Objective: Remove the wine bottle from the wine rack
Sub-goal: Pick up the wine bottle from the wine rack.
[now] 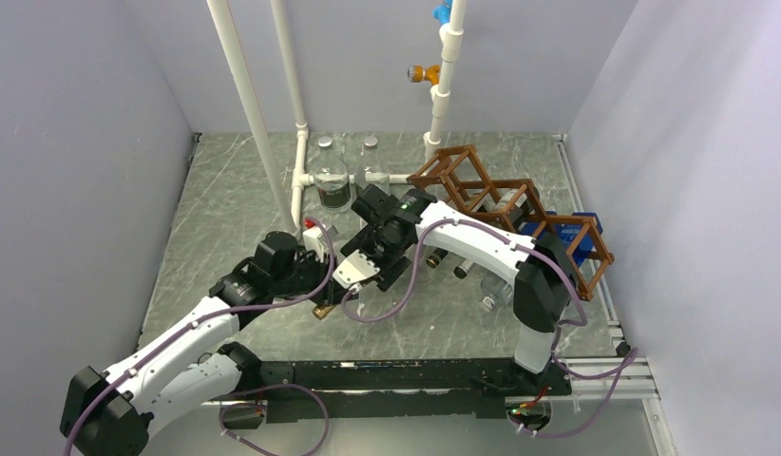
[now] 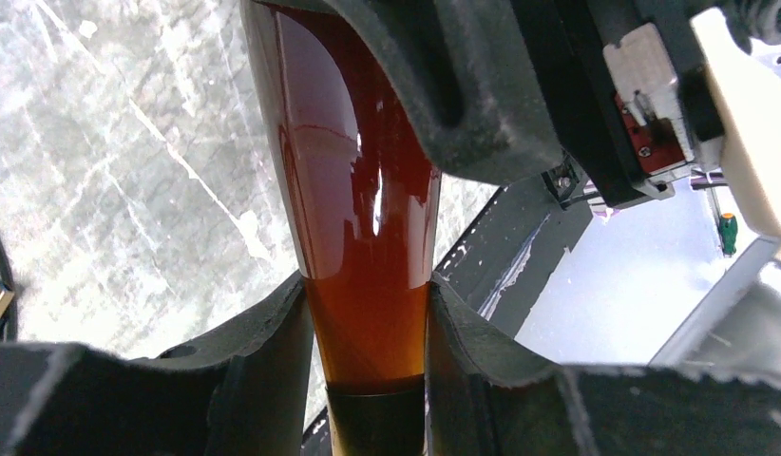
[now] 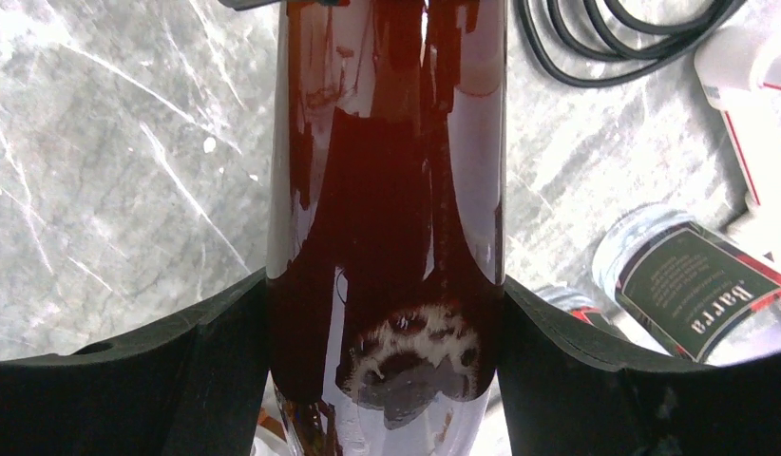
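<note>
The wine bottle (image 2: 363, 209) is dark red-brown glass, held off the wine rack (image 1: 520, 204) above the marble floor between both arms. My left gripper (image 2: 368, 332) is shut on its narrow amber neck just above the dark capsule. My right gripper (image 3: 387, 332) is shut on the wider body (image 3: 387, 190). In the top view the two grippers, left (image 1: 315, 296) and right (image 1: 360, 285), meet at mid-table and hide most of the bottle. Only its gold-capped end (image 1: 322, 311) shows there. The reddish-brown wooden rack stands at the back right.
Other bottles (image 1: 463, 269) poke out of the rack's lower cells, and one with a dark label (image 3: 691, 285) stands near my right gripper. Two clear jars (image 1: 330, 176) and white pipes (image 1: 249, 104) stand at the back. Black cable (image 3: 605, 38) lies on the floor.
</note>
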Motion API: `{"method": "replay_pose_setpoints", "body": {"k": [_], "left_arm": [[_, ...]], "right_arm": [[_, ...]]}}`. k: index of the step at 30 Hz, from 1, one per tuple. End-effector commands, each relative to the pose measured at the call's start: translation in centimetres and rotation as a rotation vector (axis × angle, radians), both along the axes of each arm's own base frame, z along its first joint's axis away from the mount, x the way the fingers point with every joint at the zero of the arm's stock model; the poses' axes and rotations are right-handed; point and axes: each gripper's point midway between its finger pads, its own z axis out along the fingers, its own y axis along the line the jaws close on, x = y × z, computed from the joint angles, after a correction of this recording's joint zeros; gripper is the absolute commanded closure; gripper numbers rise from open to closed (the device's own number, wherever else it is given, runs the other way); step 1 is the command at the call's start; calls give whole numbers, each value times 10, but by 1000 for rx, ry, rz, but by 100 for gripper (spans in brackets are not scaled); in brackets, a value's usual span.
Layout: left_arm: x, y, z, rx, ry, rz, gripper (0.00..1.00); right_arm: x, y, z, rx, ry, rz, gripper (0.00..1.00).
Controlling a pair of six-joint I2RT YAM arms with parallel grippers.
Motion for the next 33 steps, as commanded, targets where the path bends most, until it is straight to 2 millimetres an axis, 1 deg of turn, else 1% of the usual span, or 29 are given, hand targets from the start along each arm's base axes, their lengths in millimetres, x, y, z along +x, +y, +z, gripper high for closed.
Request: {"method": "replay_pose_setpoints", "body": {"k": [1, 8, 14, 19, 23, 25, 27, 30, 33], "left_arm": [[9, -22, 60, -143, -243, -74, 100], [5, -17, 50, -110, -185, -52, 100], [4, -14, 49, -87, -154, -38, 100], [2, -12, 49, -78, -132, -31, 100], [2, -10, 50, -66, -113, -12, 96], [2, -8, 51, -60, -105, -5, 92], [2, -7, 52, -54, -99, 3, 83], [2, -5, 55, -49, -98, 16, 73], [2, -3, 59, -48, -102, 29, 61]], "right_arm": [[2, 73, 25, 224, -34, -82, 63], [-4, 83, 16, 240, 31, -94, 63], [-19, 87, 3, 259, 125, -104, 63], [-28, 94, 0, 297, 197, -119, 63], [-32, 99, -4, 319, 237, -124, 63], [-34, 101, -5, 328, 254, -128, 63], [-36, 103, -4, 338, 277, -135, 63], [-38, 107, -2, 356, 304, -140, 63], [-40, 109, -1, 365, 326, -146, 63]]}}
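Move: The wine bottle is already off the rack, lying roughly level between both hands, its neck to the back-left; its middle is about 6 cm right and 3 cm ahead of the left hand, and some 5 cm left and 2 cm back of the right. From the left hand, the cable coil lies about 9 cm ahead, 12 cm left and 13 cm below; the nearer clear bottle stands about 28 cm straight ahead, its middle slightly lower. The wine rack's left section is roughly 24 cm ahead, 18 cm right and 5 cm below the right hand. The wine bottle stays pinched by both hands, the right on its lower body and the left near the neck, as they carry it back, left and down over bare table, farther from the rack. The right hand sinks about 5 cm, the left some 3 cm, so the base end dips more, while both wrists turn roughly 15 degrees, mostly tipping forward-down; the sinking eases off at the end. ##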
